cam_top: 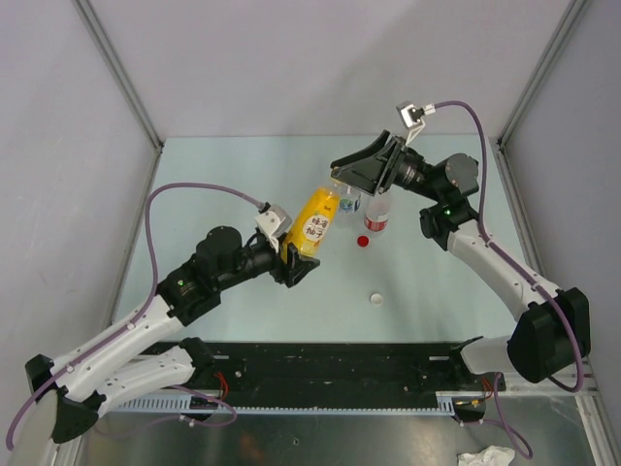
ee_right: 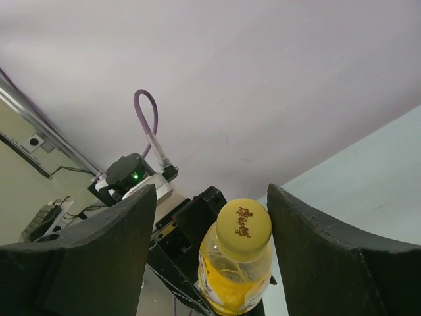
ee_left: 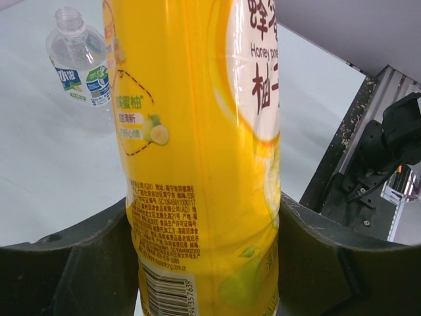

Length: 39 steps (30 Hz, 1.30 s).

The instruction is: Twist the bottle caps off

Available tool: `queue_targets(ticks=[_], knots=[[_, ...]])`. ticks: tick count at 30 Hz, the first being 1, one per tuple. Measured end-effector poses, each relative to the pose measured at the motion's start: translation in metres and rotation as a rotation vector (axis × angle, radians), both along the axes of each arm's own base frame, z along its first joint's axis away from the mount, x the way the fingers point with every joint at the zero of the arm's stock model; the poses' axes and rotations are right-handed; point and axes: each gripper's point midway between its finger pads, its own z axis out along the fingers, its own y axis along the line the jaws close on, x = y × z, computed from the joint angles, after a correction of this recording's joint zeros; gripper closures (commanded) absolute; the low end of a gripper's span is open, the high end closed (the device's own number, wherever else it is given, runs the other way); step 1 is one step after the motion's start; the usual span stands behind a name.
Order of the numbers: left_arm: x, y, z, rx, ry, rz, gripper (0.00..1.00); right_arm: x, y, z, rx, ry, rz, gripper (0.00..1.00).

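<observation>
My left gripper [ee_left: 207, 263] is shut on the lower body of the orange-yellow bottle [ee_left: 197, 151], one dark finger pressed on each side. From above, that bottle [cam_top: 315, 223] leans up and right from the left gripper [cam_top: 299, 260]. My right gripper [ee_right: 210, 191] stands open around the bottle's yellow cap [ee_right: 243, 227]. The cap sits close to the right finger [ee_right: 316, 250], with a gap on its left. From above, the right gripper [cam_top: 338, 177] hangs over the bottle's top. A red cap [cam_top: 363, 241] and a white cap [cam_top: 375, 299] lie loose on the table.
A clear bottle with a red label [cam_top: 376, 216] stands beside the yellow bottle. A clear, uncapped bottle with a blue-green label [ee_left: 79, 59] stands just behind it. Grey walls close in the pale table [cam_top: 223, 175] at the back and sides. A black rail [cam_top: 320, 364] runs along the near edge.
</observation>
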Motion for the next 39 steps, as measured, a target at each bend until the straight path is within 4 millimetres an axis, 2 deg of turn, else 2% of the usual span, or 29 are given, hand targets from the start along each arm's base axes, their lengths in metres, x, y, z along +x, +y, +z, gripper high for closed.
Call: queue_targets(ticks=[4, 12, 14, 21, 25, 33, 39], knots=[[0.0, 0.0, 0.0, 0.002, 0.002, -0.001, 1.0, 0.001, 0.004, -0.005, -0.016, 0.004, 0.001, 0.44], [-0.001, 0.0, 0.002, 0.002, 0.001, -0.005, 1.0, 0.007, 0.006, -0.014, -0.036, 0.02, -0.013, 0.89], [-0.001, 0.0, 0.001, 0.003, 0.003, -0.005, 1.0, 0.007, 0.007, -0.014, -0.037, 0.015, -0.013, 0.97], [-0.004, -0.001, 0.002, -0.001, 0.004, -0.02, 1.0, 0.005, 0.006, -0.013, -0.038, -0.009, -0.011, 1.0], [-0.011, -0.003, 0.006, -0.015, 0.003, -0.06, 1.0, -0.005, 0.004, -0.007, -0.039, -0.046, 0.004, 1.0], [-0.041, -0.013, 0.023, -0.068, 0.0, -0.235, 1.0, -0.041, -0.006, 0.019, -0.012, -0.221, 0.068, 1.0], [-0.07, -0.02, 0.032, -0.105, 0.008, -0.413, 1.0, -0.076, -0.015, 0.038, 0.015, -0.371, 0.135, 1.0]])
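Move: The yellow bottle's cap, on the bottle the left hand holds tilted in the air, sits nearly between the right hand's part-open fingers, about 1 cm ahead, 1 cm left and 1 cm below. About 30 cm below the right hand stand the clear bottle, 16 cm ahead and 5 cm right, and the red-label bottle, 15 cm ahead and 13 cm right. From the left hand the cap is some 8 cm ahead, 4 cm right and 15 cm up. The yellow cap gets pinched by the right fingers, which sink about 1.5 cm onto it and close. After a short hold, both hands draw back towards the robot and rise; the right, still pinching, goes some 8 cm back and 5 cm up, rolling about 20 degrees, while the left keeps its grip on the bottle, goes 7 cm back and 3 cm up, and turns clockwise to part bottle from cap. ##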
